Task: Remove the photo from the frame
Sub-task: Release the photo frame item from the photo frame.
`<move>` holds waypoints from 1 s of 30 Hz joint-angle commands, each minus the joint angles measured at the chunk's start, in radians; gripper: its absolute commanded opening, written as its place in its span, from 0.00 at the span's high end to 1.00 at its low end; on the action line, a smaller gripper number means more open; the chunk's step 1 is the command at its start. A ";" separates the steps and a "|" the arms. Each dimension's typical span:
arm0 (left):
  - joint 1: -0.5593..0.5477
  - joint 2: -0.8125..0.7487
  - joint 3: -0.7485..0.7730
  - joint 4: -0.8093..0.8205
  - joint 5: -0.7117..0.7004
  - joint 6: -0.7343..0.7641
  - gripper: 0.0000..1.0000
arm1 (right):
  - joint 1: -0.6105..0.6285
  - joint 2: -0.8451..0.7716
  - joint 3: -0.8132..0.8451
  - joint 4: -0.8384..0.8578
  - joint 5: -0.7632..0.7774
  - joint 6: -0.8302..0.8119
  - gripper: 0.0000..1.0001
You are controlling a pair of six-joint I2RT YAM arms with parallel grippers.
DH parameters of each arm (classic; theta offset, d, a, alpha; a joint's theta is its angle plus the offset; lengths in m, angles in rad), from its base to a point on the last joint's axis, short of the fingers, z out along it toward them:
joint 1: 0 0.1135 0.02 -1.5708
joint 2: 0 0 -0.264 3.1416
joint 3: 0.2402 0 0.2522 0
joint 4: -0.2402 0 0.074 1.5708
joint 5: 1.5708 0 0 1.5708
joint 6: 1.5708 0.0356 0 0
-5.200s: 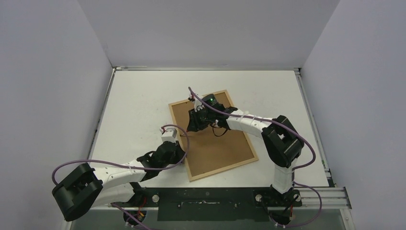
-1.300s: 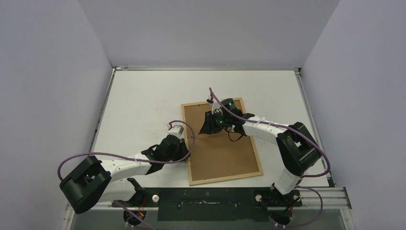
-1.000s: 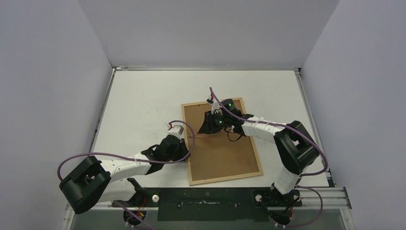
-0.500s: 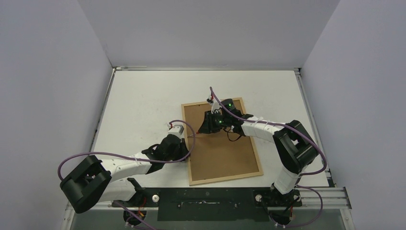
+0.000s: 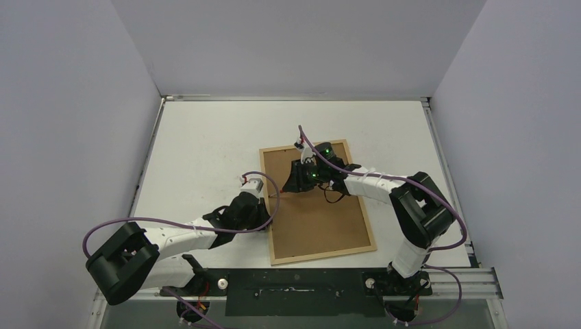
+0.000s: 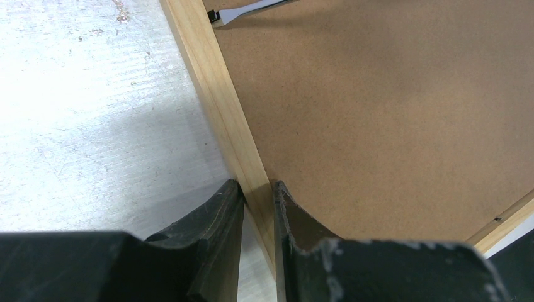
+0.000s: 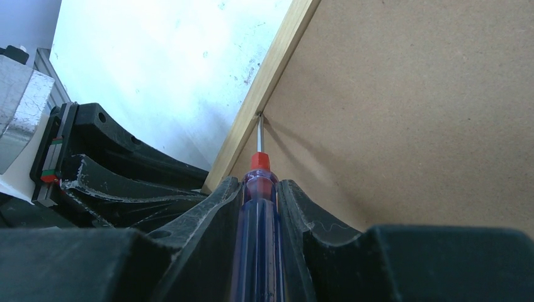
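Observation:
The frame [image 5: 322, 256] of light wood lies face down on the white table, its brown backing panel [image 5: 318, 219] facing up. The photo is hidden beneath the panel. My left gripper [image 5: 267, 219] is shut on the frame's left rail [image 6: 214, 94], one finger [image 6: 220, 214] outside it and the other on the panel side. My right gripper [image 7: 259, 185] is shut on a screwdriver [image 7: 259, 214] with a blue handle and a red collar. Its metal tip [image 7: 259, 119] touches the inner edge of that rail [image 7: 277, 63], where rail and backing [image 7: 409, 113] meet.
The white table [image 5: 205, 144] extends around the frame, with grey walls on three sides. My left arm's black wrist [image 7: 113, 170] sits close beside the screwdriver. A metal rail [image 5: 438, 277] runs along the near edge by the arm bases.
Since five seconds ago the frame has turned and shifted right, and both arms moved with it. Over the last second nothing has visibly moved.

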 commanded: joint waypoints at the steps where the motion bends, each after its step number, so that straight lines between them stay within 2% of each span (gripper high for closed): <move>1: -0.005 0.021 -0.003 -0.135 0.068 0.028 1.00 | 0.013 0.016 0.010 0.045 0.006 -0.006 1.00; 7: -0.005 0.017 -0.026 -0.121 0.074 0.026 1.00 | 0.052 0.028 0.078 -0.036 0.061 -0.062 1.00; 16: -0.006 0.011 -0.081 -0.032 0.078 -0.006 1.00 | 0.164 0.076 0.271 -0.265 0.208 -0.189 1.00; 30: -0.007 -0.038 -0.148 0.034 0.052 -0.049 1.00 | 0.311 0.161 0.480 -0.388 0.359 -0.188 1.00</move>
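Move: The bent tab that my screwdriver tip is already at, on the inner edge of the frame's left rail, lies about 6 cm left of my right hand, level with it fore and aft, and some 7 cm lower. The frame's far left corner is roughly 17 cm farther out than the tab and 2 cm left of it; the backing board's middle is about 13 cm right of the tab and 2 cm nearer. From my left hand the tab is about 10 cm ahead, 1 cm left, at its height. With the tip staying at the tab, I swing the screwdriver's handle up and over towards the left rail: my right hand travels about 6 cm left and 2 cm up, turning some 25 degrees so its fingers point more steeply down, grip kept, to lever at the tab. My left hand keeps the left rail pinched, nearly in place, tilting only a few degrees. ##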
